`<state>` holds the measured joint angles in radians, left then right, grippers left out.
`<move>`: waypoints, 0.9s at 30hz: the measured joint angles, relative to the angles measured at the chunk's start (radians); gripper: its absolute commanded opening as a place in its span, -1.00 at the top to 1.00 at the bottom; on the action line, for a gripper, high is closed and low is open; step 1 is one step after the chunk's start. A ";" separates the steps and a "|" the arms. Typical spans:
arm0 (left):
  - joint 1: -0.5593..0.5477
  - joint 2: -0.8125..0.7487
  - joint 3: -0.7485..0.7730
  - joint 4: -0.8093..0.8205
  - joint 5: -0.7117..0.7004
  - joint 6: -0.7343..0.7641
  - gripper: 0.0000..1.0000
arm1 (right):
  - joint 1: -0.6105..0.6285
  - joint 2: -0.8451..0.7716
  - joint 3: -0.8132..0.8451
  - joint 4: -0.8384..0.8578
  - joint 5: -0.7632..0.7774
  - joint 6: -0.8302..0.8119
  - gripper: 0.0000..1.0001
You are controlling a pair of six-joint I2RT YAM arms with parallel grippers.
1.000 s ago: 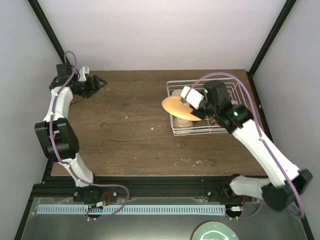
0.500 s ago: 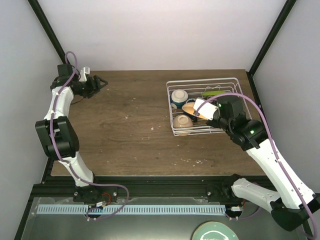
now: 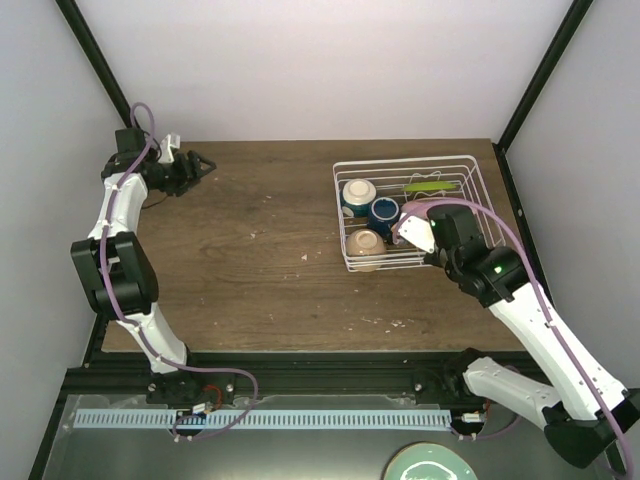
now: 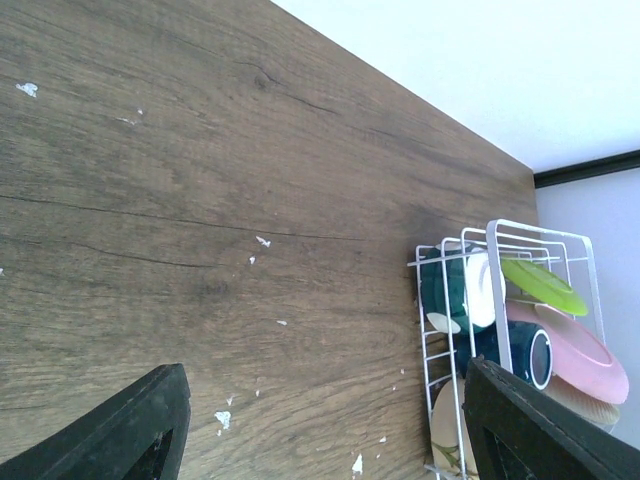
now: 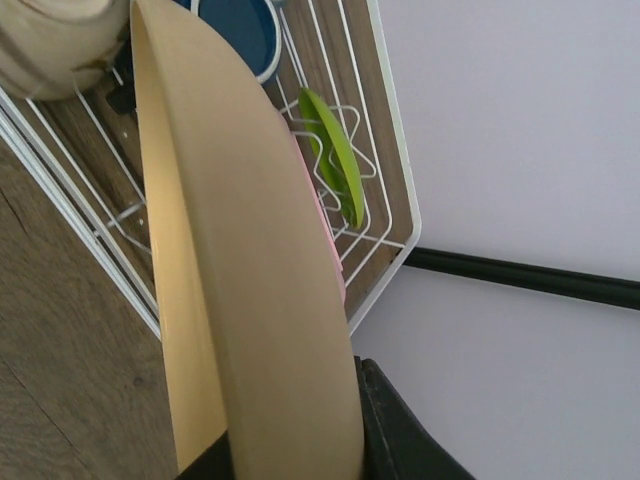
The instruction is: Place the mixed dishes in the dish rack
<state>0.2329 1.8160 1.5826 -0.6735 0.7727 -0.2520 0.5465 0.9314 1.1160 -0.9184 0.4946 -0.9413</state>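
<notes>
The dish rack (image 3: pixel 345 215) stands on the right half of the table. In it are a cream bowl, a dark teal bowl with a cream base, a dark blue mug (image 3: pixel 384 213) and a lime green plate (image 3: pixel 430 187) on edge. My right gripper (image 3: pixel 424 222) hangs over the rack's right side, shut on a peach-tan plate (image 5: pixel 240 280) held on edge. Just behind that plate show a pink plate (image 5: pixel 337 265) and the lime green plate (image 5: pixel 335 165). In the top view my arm hides the peach-tan plate. My left gripper (image 3: pixel 195 165) stands open and holds nothing at the table's far left corner.
A pale teal plate (image 3: pixel 430 462) lies below the table's near edge, by the right arm's base. The left wrist view shows bare wood with white flecks and the rack (image 4: pixel 450 330) off to the right. Dark frame posts stand at both far corners.
My right arm has carried the peach-tan plate from over the rack's left side rightward and down, turning it on edge among the dividers. The left arm has not moved.
</notes>
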 measured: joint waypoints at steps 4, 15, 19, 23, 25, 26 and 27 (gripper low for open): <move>0.000 0.001 0.000 0.000 -0.001 0.001 -0.54 | -0.008 0.001 -0.034 0.037 0.042 -0.046 0.99; 0.000 0.001 0.000 0.000 -0.005 0.003 -0.54 | -0.064 0.000 -0.119 0.144 0.099 -0.204 0.99; 0.000 0.003 0.000 -0.001 -0.005 0.005 -0.54 | -0.080 0.000 -0.160 0.195 0.106 -0.269 0.99; 0.000 0.008 0.000 -0.001 -0.005 0.006 -0.54 | -0.096 0.001 -0.194 0.255 0.108 -0.338 0.99; 0.000 0.011 0.000 -0.001 -0.005 0.009 -0.54 | -0.103 0.001 -0.201 0.296 0.107 -0.375 0.99; 0.000 0.012 0.000 -0.001 -0.005 0.010 -0.54 | -0.107 0.001 -0.201 0.310 0.106 -0.390 0.99; 0.000 0.013 0.000 -0.001 -0.005 0.010 -0.54 | -0.109 0.001 -0.201 0.330 0.105 -0.409 0.99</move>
<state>0.2329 1.8286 1.5826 -0.6746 0.7673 -0.2420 0.4374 0.9325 0.9150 -0.5884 0.5999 -1.3502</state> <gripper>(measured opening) 0.770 0.127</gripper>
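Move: The right hand already holds the yellow plate by its rim; the free slot in front of the pink plate lies about 9 cm ahead, 3 cm to the right and 20 cm below it. The pink plate stands 3 cm beyond that slot, the green plate roughly 8 cm beyond it. From the hand, the blue mug is some 11 cm ahead and 13 cm left, the upturned bowl 6 cm ahead and 16 cm left. From the left hand, the slot is about 59 cm right, 12 cm back and 15 cm down. Keep the right gripper shut on the yellow plate and carry it forward and to the right, about 5 cm in all, along the front of the pink plate and away from the mug and bowl. Sink about 3 cm on the way, then ease up 1 cm at the end, rolling the wrist some 20 degrees so that the hand's left side dips. ##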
